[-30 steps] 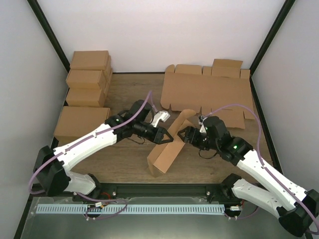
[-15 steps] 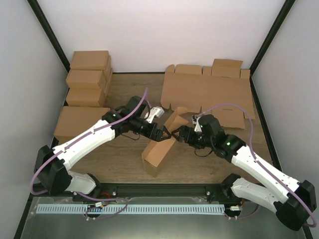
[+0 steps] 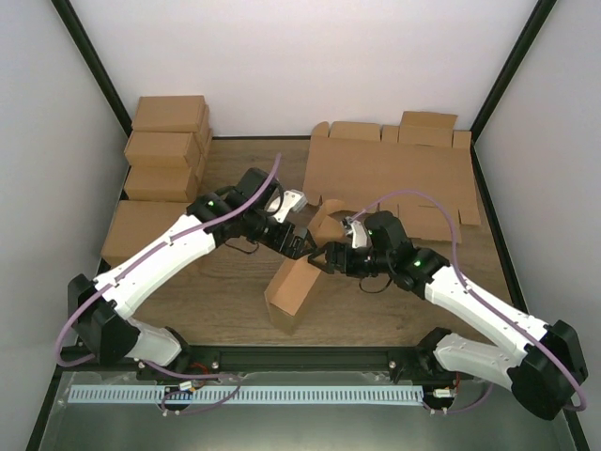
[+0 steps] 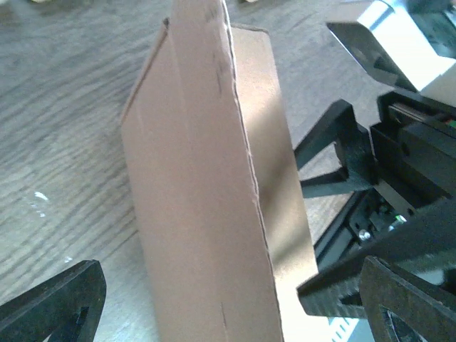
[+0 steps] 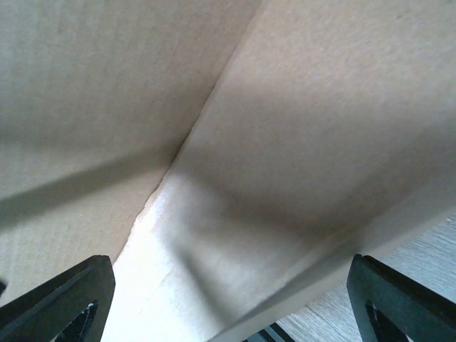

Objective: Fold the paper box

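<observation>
The paper box point(image 3: 293, 289) is brown corrugated cardboard, partly folded. It stands on edge mid-table with a flap point(image 3: 328, 222) raised at its far end. My left gripper point(image 3: 306, 246) reaches in from the left at the box's upper end. In the left wrist view a box panel point(image 4: 206, 199) stands edge-on between its wide-open fingers point(image 4: 53, 306), touching neither. My right gripper point(image 3: 322, 257) faces it from the right, also open. Bare cardboard point(image 5: 285, 128) fills the right wrist view just past its fingertips point(image 5: 402, 299).
Several closed brown cartons point(image 3: 169, 150) are stacked at the back left, with a larger one point(image 3: 146, 230) in front of them. Flat notched cardboard sheets point(image 3: 394, 174) lie at the back right. The right arm's black head point(image 4: 406, 153) sits close behind the panel.
My left gripper has opened and let go of the box. Both grippers have moved left, the left one also further back. The box has slid left and stands steeper.
</observation>
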Controlling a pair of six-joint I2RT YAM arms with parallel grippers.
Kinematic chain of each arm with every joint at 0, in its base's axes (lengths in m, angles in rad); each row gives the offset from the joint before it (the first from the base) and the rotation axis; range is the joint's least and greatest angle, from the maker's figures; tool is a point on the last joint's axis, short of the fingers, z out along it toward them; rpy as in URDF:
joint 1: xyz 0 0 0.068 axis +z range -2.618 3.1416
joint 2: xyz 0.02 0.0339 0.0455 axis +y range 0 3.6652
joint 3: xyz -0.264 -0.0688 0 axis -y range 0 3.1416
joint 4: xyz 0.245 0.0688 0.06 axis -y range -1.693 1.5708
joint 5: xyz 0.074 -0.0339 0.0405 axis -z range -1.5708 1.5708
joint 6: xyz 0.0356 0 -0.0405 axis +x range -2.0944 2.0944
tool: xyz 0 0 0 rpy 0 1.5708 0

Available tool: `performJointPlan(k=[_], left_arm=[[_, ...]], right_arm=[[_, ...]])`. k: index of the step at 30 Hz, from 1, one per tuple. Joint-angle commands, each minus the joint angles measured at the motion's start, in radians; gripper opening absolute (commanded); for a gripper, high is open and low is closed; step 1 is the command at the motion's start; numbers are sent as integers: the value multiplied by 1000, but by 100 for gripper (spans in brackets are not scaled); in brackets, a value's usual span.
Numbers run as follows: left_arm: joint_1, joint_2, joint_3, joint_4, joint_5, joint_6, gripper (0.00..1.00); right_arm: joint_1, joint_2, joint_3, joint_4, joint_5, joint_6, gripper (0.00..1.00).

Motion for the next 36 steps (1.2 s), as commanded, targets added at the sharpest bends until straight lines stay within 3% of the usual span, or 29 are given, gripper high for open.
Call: performJointPlan(k=[1, 13, 20, 26, 33, 36], left_arm=[[1, 17, 65, -92, -115, 28, 100], [-1, -7, 138, -128, -108, 29, 100], [-3, -90, 110, -112, -153, -65, 100], [-120, -242, 15, -115, -306, -253, 100], [-307, -449, -193, -59, -399, -585, 100], [-335, -555, -278, -51, -400, -706, 98]], right_arm=[[9, 1, 30, 67, -69, -36, 92], [9, 33, 45, 113, -72, -60, 92], [8, 47, 111, -18, 44, -171, 92], [-41, 28, 151, -103, 143, -357, 93], [-262, 67, 166, -51, -55, -475, 92], [-315, 96, 164, 14, -111, -472, 92]])
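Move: Some 13 cm back and 6 cm left of the left hand lies the paper box's near end, roughly 8 cm lower; a closed brown box stands about 35 cm left and 3 cm ahead. The right hand's goal, the paper box's far end, is about 9 cm ahead, 3 cm right and 5 cm below it; the flat cardboard lies about 18 cm ahead, 18 cm right and 17 cm below. Separating after a short hover about the middle of the box, the hands part along its length with fingers still wide. The left rises about 5 cm, then sweeps back and somewhat left towards the near end, sinking slightly and turning 15 degrees counter-clockwise; the right swings forward and right some 9 cm to the far end, fingers tilting up. ##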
